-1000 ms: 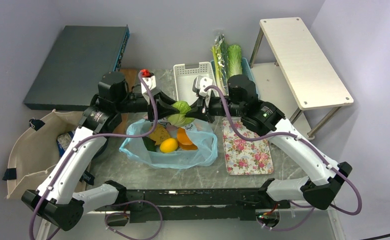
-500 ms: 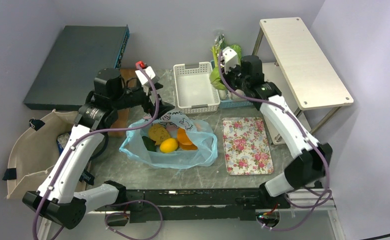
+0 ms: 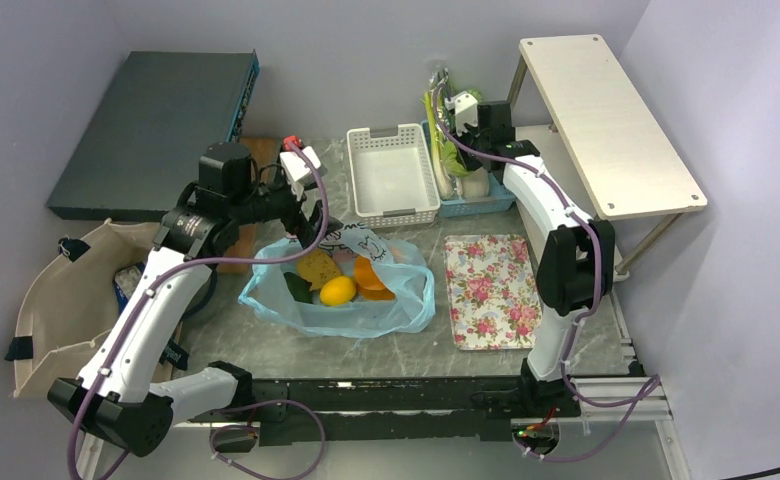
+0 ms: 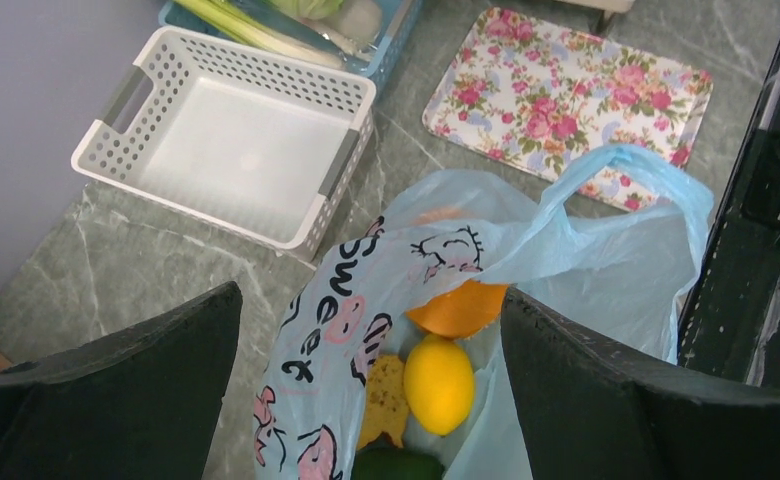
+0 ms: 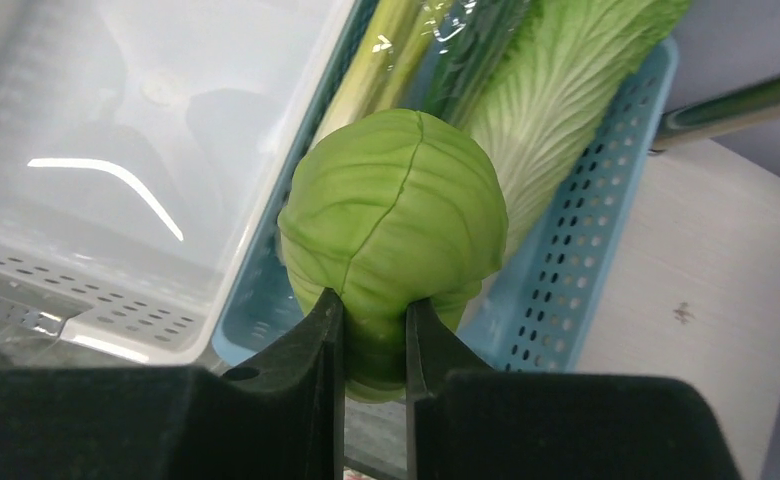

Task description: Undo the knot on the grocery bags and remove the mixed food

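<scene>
The light-blue grocery bag [image 3: 386, 305] lies with its mouth open; no knot shows. Inside it are a yellow fruit [image 4: 439, 383], an orange piece [image 4: 461, 308], a bread slice [image 4: 384, 395] and a dark avocado [image 4: 396, 465]. My left gripper [image 4: 371, 295] hangs open and empty over the bag's far-left rim. My right gripper [image 5: 374, 310] is shut on the base of the round green cabbage [image 5: 396, 220], over the blue basket [image 5: 606, 230]. That basket holds napa cabbage [image 5: 566, 90] and green stalks [image 5: 406, 50]. The beige tote [image 3: 56, 290] lies at the left.
A white basket [image 3: 393, 175] stands beside the blue one. A floral tray [image 3: 493, 290] lies right of the bag. A white shelf [image 3: 606, 120] on metal legs rises at the back right, and a dark box [image 3: 156, 125] sits at the back left.
My right arm carried the cabbage from above the bag back to over the blue basket. My left gripper opened, let the cabbage go and drew back a little to the left.
</scene>
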`<action>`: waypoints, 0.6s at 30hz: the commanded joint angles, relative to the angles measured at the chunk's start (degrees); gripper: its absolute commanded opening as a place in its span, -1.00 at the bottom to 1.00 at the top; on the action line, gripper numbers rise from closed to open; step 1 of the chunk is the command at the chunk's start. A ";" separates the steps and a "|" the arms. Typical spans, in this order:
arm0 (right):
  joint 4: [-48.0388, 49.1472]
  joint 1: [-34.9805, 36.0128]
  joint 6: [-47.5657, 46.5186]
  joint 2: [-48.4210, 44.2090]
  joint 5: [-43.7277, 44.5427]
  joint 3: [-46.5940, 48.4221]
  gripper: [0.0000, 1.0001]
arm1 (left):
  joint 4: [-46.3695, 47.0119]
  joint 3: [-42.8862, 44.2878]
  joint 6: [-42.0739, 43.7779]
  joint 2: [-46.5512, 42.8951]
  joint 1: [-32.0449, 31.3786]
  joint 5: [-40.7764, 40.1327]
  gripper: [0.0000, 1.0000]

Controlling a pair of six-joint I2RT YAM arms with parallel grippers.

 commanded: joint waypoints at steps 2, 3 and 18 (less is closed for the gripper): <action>0.74 -0.08 2.45 0.63 -2.83 0.65 -0.78 | -2.87 -1.59 6.97 -2.10 0.16 1.88 0.99; 0.69 -0.08 2.70 0.69 -2.80 0.17 -0.75 | -3.13 -2.03 7.92 -2.44 0.16 2.15 0.99; -2.18 -0.51 1.55 0.76 -4.15 -1.13 0.74 | -8.71 -4.27 15.51 -3.34 0.16 4.21 0.99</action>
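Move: Below the right hand, which pinches the cabbage, lies the near end of the blue basket; its middle is about 10 cm ahead and 14 cm down, the white basket 18 cm left of it and level. The left hand, empty, is some 30 cm above the open bag: yellow fruit 3 cm back and 4 cm right, green fruit 9 cm left of the yellow one, orange piece 8 cm to its right and 2 cm farther out. Lowering the cabbage into the near end of the blue basket, the right hand sinks about 4 cm, easing slightly back, and partway down spreads its fingers wide to let go. Meanwhile the left hand, fingers still wide open, drops some 3 cm and draws back 2 cm towards the fruit in the bag, rolling its wrist about 10 degrees. ##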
